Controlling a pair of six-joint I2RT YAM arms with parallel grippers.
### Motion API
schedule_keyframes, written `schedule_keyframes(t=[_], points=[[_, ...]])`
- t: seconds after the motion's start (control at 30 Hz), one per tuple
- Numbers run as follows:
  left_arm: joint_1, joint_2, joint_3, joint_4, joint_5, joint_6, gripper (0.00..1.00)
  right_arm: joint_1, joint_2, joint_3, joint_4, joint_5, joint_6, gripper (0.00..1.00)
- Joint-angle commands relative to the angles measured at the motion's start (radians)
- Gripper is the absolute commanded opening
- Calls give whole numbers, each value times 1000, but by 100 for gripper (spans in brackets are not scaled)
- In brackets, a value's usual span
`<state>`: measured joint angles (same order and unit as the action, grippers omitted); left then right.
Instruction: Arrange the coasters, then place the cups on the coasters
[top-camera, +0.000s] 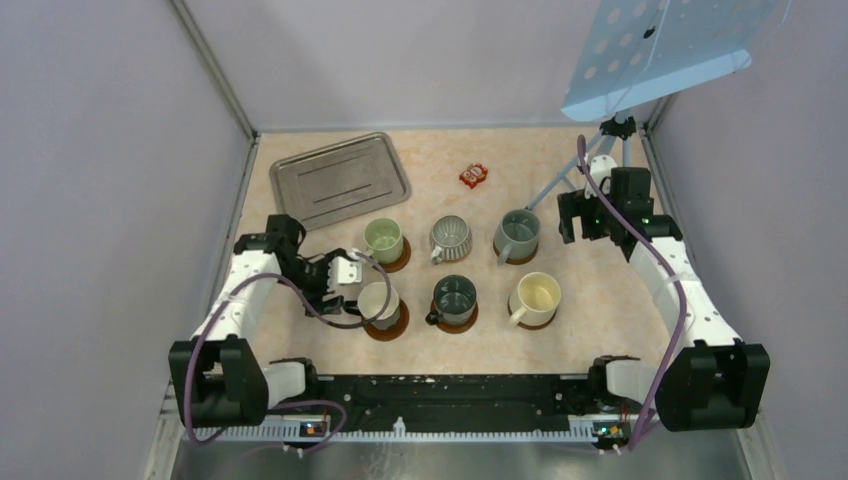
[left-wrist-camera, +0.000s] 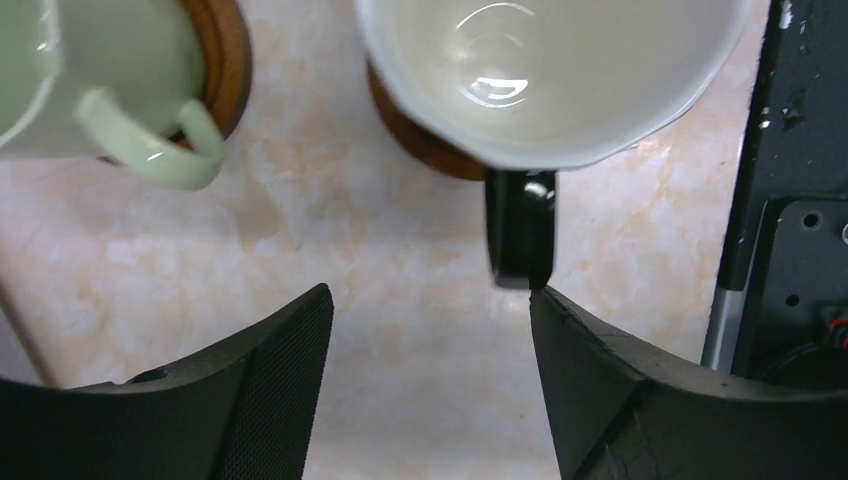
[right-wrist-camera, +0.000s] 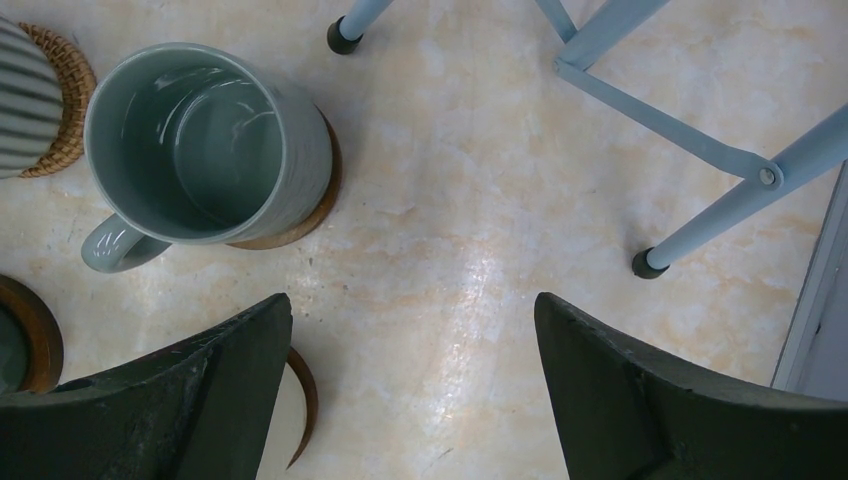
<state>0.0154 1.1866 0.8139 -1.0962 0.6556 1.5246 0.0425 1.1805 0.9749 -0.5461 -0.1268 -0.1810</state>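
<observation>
Six cups stand on coasters in two rows of three. At the back are the pale green cup, the ribbed grey cup and the grey-blue cup. In front are the white cup with a black handle, the dark grey-green cup and the cream cup. My left gripper is open just behind the white cup's handle, which its right fingertip almost touches. That cup rests on a brown coaster. My right gripper is open over bare table, to the right of the grey-blue cup.
A metal tray lies at the back left and a small red packet at the back centre. Blue tripod legs stand close to my right gripper, under a perforated blue panel. Walls close in both sides.
</observation>
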Motion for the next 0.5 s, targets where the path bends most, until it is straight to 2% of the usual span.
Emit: schedule_keyframes(t=[0.0,0.13,0.23,0.33,0.47], points=[[59,59,127,-150,13,151,76,-4,-16,3,22,-7,0,90],[69,119,219,-223,18,201,71,-4,-21,2,19,-8,0,90],[69,162,243,-141,43,136,60,-4,-23,1,21,-5,1,90],[56,169,221,-43,68,46,48,-5,-26,-1,20,-4,3,90],[-4,113,110,38,1,13,41,-4,-30,-3,20,0,4,90]])
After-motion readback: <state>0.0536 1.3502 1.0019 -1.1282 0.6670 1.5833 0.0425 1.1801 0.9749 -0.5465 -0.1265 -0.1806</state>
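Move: The green cup that the left gripper heads towards stands about 11 cm ahead of it, some 10 cm to its right and about 4 cm lower. The just-placed white cup is roughly 3 cm back and 10 cm to the right. The striped cup stands about 14 cm to the right of the green cup, level with it. From the right gripper, the green cup lies some 38 cm to the left, about level, and 12 cm below. Bring the left gripper forward about 5 cm, away from the white cup's black handle and along the open table towards the green cup's handle side. Let it rise some 3 cm first with a slight shift left, then sink about 1 cm near the end, narrowing the empty fingers to roughly half open with the wrist held nearly steady. ##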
